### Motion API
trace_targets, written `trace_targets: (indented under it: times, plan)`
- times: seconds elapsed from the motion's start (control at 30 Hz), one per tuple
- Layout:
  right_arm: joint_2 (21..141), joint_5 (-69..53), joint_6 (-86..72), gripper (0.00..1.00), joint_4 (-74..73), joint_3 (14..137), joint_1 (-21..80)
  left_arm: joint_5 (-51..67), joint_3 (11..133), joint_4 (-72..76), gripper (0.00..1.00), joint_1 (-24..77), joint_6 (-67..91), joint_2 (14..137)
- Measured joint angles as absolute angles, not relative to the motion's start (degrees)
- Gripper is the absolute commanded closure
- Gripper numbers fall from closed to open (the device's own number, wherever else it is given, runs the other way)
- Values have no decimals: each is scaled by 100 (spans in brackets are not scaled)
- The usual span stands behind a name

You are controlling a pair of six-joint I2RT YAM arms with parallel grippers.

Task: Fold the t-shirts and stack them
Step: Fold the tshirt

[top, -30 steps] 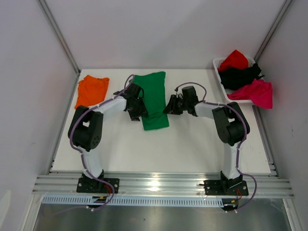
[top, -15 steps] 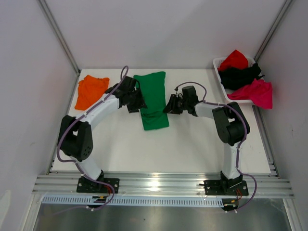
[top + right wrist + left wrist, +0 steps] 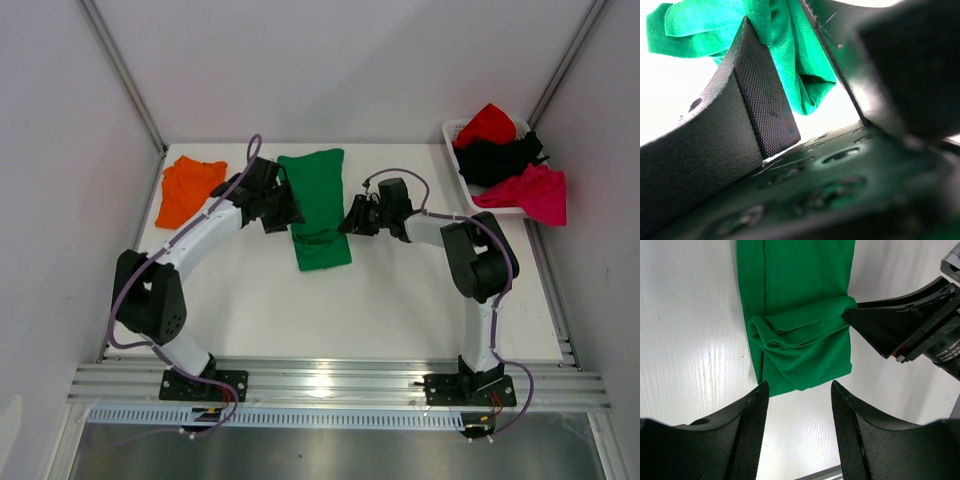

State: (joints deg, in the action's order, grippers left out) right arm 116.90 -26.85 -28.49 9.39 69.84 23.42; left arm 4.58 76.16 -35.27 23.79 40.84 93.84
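Note:
A bright green t-shirt [image 3: 318,205], folded into a long strip, lies mid-table with a bunched crosswise fold [image 3: 790,332] partway down. My right gripper [image 3: 349,220] is at the strip's right edge, partly open at that fold. In the right wrist view green cloth [image 3: 790,55] fills the gap between its fingers. My left gripper [image 3: 284,214] hovers open by the strip's left edge. In the left wrist view it [image 3: 797,390] has only bare table between its fingertips. An orange t-shirt [image 3: 190,188] lies folded at the far left.
A white basket [image 3: 452,135] at the far right corner holds red [image 3: 486,123], black [image 3: 500,155] and magenta [image 3: 535,190] shirts. The table's near edge is a metal rail [image 3: 330,380] carrying both arm bases. Walls close in on both sides.
My left arm has lifted up off the green shirt's lower left edge, its elbow swinging outward. The right gripper and the shirt have stayed put.

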Motion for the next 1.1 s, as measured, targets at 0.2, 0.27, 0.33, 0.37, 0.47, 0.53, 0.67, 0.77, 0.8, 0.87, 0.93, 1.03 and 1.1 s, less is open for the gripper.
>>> trace_targets:
  times: [0.2,0.27,0.33,0.37,0.47,0.53,0.67,0.77,0.8,0.87,0.93,1.03,1.1]
  plan:
    - [11834,-2692,-2849,61,1109,6984,2353,290,7526,-3476,45,2556,4023,9325]
    - [11867,-2689,-2849,61,1149,6984,2355,226,7395,-3448,45,2646,3999,9345]
    - [11872,-2689,-2849,61,1190,6984,2355,187,7238,-3391,45,2742,3999,9397]
    - [11872,-2689,-2849,61,1203,6984,2355,178,7166,-3371,45,2788,3999,9437]
    - [11872,-2687,-2847,61,1208,6997,2357,158,6997,-3334,45,2923,3999,9564]
    - [11898,-2683,-2838,61,1173,7083,2357,152,6954,-3326,45,3006,3999,9640]
    - [12001,-2641,-2805,61,1044,7454,2355,143,6945,-3251,45,3179,4001,9804]
    - [12018,-2606,-2707,61,961,7721,2355,143,6945,-3201,45,3260,3999,9944]
    - [12022,-2593,-2676,61,921,7800,2355,145,6945,-3192,45,3280,4001,9988]
    - [12027,-2582,-2617,61,856,7915,2355,148,6945,-3179,45,3301,4001,10062]
    - [12044,-2571,-2569,61,779,8027,2355,148,6945,-3159,45,3319,4001,10136]
    - [12064,-2561,-2526,61,701,8136,2355,150,6945,-3133,45,3347,4003,10237]
    - [12110,-2543,-2506,61,679,8221,2355,148,6945,-3131,45,3363,4003,10274]
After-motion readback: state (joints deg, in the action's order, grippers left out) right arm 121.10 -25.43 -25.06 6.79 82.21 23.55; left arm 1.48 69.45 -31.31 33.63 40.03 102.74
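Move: Below and in front of the green t-shirt's near hem is where the left hand is headed: the hem's middle lies about 5 cm back, 6 cm to its right and 12 cm down. The crumpled crease across the shirt is centred some 3 cm ahead and 4 cm right of that hand, 11 cm below. From the right hand, at the crease's right end, the crease's middle is level and 5 cm left, the shirt's far edge about 22 cm ahead and 6 cm left, both slightly lower. Sinking about 9 cm while drawing back and to the right, the left hand comes down over the near hem, fingers kept part open and tipping slightly steeper; contact can't be seen. The right hand, its opening unchanged and the cloth still at its fingers, barely stirs at first, then carries the crease forward about 5 cm towards the far edge, rising a few centimetres. ##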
